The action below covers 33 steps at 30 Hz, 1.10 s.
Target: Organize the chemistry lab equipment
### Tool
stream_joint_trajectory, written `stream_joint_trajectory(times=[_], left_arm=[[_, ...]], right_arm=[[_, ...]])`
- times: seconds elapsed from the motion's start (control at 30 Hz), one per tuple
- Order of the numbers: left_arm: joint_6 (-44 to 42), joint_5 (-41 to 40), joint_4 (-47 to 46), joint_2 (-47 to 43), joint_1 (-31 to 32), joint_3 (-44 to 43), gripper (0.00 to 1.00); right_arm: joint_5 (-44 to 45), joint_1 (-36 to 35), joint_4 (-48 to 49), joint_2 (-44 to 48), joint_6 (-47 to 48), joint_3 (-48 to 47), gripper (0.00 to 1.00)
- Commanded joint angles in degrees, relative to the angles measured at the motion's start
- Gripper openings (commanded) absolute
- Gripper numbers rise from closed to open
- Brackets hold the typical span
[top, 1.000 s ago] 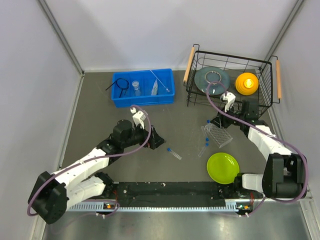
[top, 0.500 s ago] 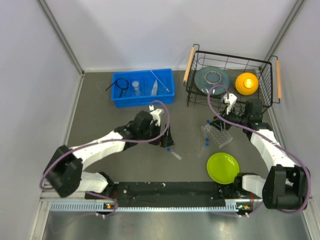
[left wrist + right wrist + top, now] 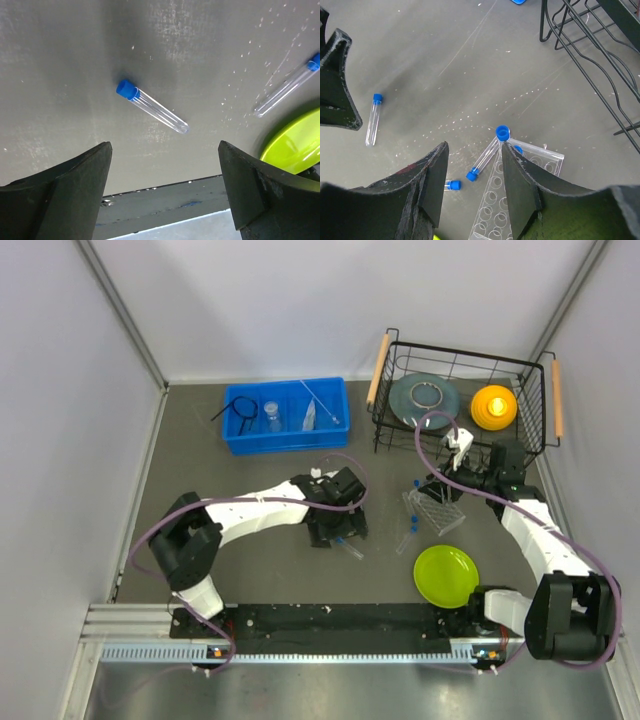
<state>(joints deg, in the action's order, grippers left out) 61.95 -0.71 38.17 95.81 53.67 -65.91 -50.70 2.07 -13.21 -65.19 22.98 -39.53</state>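
A clear tube with a blue cap (image 3: 152, 106) lies on the grey table just beyond my open, empty left gripper (image 3: 164, 145); the top view shows it (image 3: 351, 549) by that gripper (image 3: 338, 530). My right gripper (image 3: 474, 148) is open and empty above another loose tube (image 3: 487, 156) beside the clear perforated rack (image 3: 520, 200). The rack (image 3: 437, 508) lies flat under that gripper (image 3: 437, 490). More tubes (image 3: 408, 535) lie left of the rack. The small jar (image 3: 272, 418), black ring (image 3: 245, 407) and packet (image 3: 310, 416) sit in the blue bin (image 3: 290, 440).
A black wire basket (image 3: 385, 420) at the back right holds a grey dish (image 3: 425, 395) and an orange bowl (image 3: 493, 405). A lime-green plate (image 3: 445, 575) lies near the front right, and its edge shows in the left wrist view (image 3: 295, 142).
My left arm has swung right and forward, bringing its gripper from the table's middle-left to just over the loose tube. The right arm has barely moved.
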Motion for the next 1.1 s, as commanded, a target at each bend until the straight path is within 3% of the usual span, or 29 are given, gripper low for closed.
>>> stream_joint_trajectory(times=[0.0,0.23,0.5,0.67,0.87,1.07], left_arm=[[11.33,-3.42,6.65,2.8,1.35,-3.26,0.89],[11.61,-2.72,6.48,8.24,2.05,-5.89,0.6],[9.42,-2.28,6.91,13.43,2.58,-10.11,0.55],[7.67,-0.53,6.74,15.72,2.49,-10.82,0.41],[5.2,-0.96,6.56,15.64,2.49,-11.79,0.35],[-4.54,3.43,-2.12,12.13,2.58,-9.25,0.22]], right_arm=[[-1.69,0.4,0.82,2.08,1.36,-2.84,0.47],[-1.86,0.4,0.82,2.17,1.45,-2.83,0.48],[-2.04,0.4,0.65,2.26,1.63,-2.75,0.48],[-2.13,0.4,0.65,2.26,1.54,-2.75,0.48],[-2.3,0.31,0.64,2.7,1.63,-2.75,0.48],[-3.0,0.31,0.56,2.96,1.63,-2.66,0.48]])
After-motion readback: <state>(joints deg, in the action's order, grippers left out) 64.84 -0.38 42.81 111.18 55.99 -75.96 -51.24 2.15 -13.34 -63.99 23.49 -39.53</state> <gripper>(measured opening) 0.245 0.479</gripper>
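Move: The loose blue-capped test tube lies just below the open left fingers, about 5 cm down, 2 cm to the right and 1 cm back. From that hand, another loose test tube is level and some 15 cm right, the clear tube rack about 9 cm ahead and 22 cm right, and the green plate roughly 8 cm back and 25 cm right. From the right hand, the first tube is about 14 cm back, 19 cm left and 13 cm lower. The loose test tube is what the left hand sinks onto: down almost 5 cm, edging back a little at first, then sliding some 2.5 cm to the right. All the while its fingers, pointing mostly down, draw in from nearly wide open to about a quarter, closing on the tube just under its blue cap from both sides. ##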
